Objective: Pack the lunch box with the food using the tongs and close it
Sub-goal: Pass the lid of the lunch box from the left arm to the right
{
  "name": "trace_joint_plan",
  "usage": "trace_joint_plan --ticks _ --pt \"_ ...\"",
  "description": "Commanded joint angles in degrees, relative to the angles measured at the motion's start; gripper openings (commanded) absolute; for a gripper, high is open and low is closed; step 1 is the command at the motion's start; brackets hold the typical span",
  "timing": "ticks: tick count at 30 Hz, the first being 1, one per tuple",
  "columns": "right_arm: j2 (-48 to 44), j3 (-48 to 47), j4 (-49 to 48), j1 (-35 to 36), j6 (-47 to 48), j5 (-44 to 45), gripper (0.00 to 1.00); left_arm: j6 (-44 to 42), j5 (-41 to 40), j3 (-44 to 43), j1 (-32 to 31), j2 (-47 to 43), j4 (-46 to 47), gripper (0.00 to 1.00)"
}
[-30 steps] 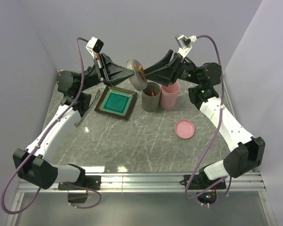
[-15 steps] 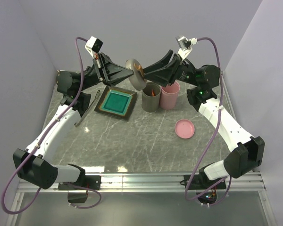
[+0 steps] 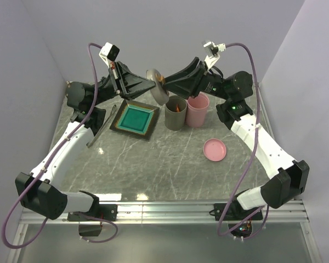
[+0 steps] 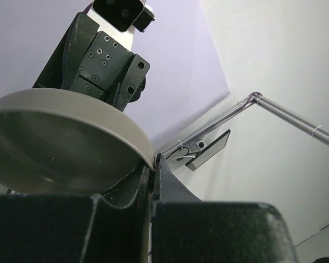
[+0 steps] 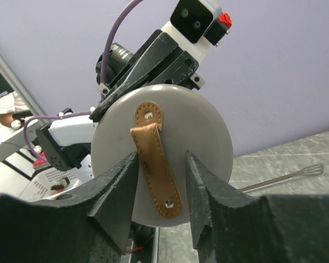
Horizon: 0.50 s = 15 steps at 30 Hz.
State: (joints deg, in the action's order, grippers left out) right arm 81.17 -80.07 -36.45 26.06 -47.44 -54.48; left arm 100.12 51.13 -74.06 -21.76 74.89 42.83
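My left gripper point(image 3: 152, 84) is shut on the rim of a grey round lid point(image 3: 158, 85) and holds it on edge in the air above the plate's far corner. In the left wrist view the lid point(image 4: 55, 137) fills the left side, and the gripper point(image 4: 153, 161) pinches its edge. My right gripper point(image 5: 162, 164) faces the lid's top point(image 5: 208, 131), open, with one finger on each side of the tan leather strap point(image 5: 152, 139). The grey lunch box cup point(image 3: 176, 114) shows orange food point(image 3: 179, 108) inside. The tongs point(image 3: 102, 126) lie on the table left of the plate.
A square dark plate with a teal centre point(image 3: 136, 119) sits at the back left. A pink cup point(image 3: 198, 111) stands against the grey one. A pink lid point(image 3: 215, 149) lies flat at centre right. Walls close in the table on both sides.
The right gripper has moved in towards the held lid, and its fingers have narrowed around the strap. The left gripper and the lid have stayed still.
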Motion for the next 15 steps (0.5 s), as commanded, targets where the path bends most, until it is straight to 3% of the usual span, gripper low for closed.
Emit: trace_joint_plan --ticks 1,6,9,14,15 --pt "-1.1 -3.42 6.82 2.32 4.98 0.16 0.46 -0.89 -0.86 -2.58 -0.57 -0.1 2.7 0.0" --pt "-0.48 -4.65 9.82 3.38 7.36 -0.27 0.31 -1.15 -0.69 -2.4 -0.57 -0.36 3.14 0.0" --pt "-0.57 -4.48 8.59 3.47 6.31 -1.33 0.02 -1.33 -0.68 -1.88 -0.57 -0.54 3.05 0.0" --pt "-1.36 -5.0 12.69 3.38 8.32 -1.77 0.0 -3.52 -1.03 -1.44 -0.3 -0.71 0.86 0.01" --pt "-1.8 -5.27 14.11 3.2 10.24 -1.25 0.0 -4.92 -1.12 -1.35 -0.04 -0.8 0.51 0.06"
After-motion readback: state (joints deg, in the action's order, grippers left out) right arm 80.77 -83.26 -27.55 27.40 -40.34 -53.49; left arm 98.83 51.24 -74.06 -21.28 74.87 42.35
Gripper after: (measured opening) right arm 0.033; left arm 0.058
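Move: From the right hand, the lid lies about 2 cm to its left at the same height, its tan strap between the open fingers. Well below that hand, the grey lunch box stands some 16 cm ahead and 6 cm to the right, the pink cup about 10 cm farther right; the square tray lies 17 cm ahead and 14 cm left. From the left hand, which grips the rim, the lid's middle lies 4 cm ahead, 1 cm right and 4 cm below. With its fingers already half open on either side of the lid's leather strap, the right gripper eases barely half a centimetre farther left, towards the lid's outer face, with only a few degrees of wrist tilt, and closes almost fully so that the fingertips pinch the strap near its middle. Meanwhile the left hand holds still, fingers still shut on the lid's upper back rim, keeping it on edge in the air with its hollow side towards the left arm. ##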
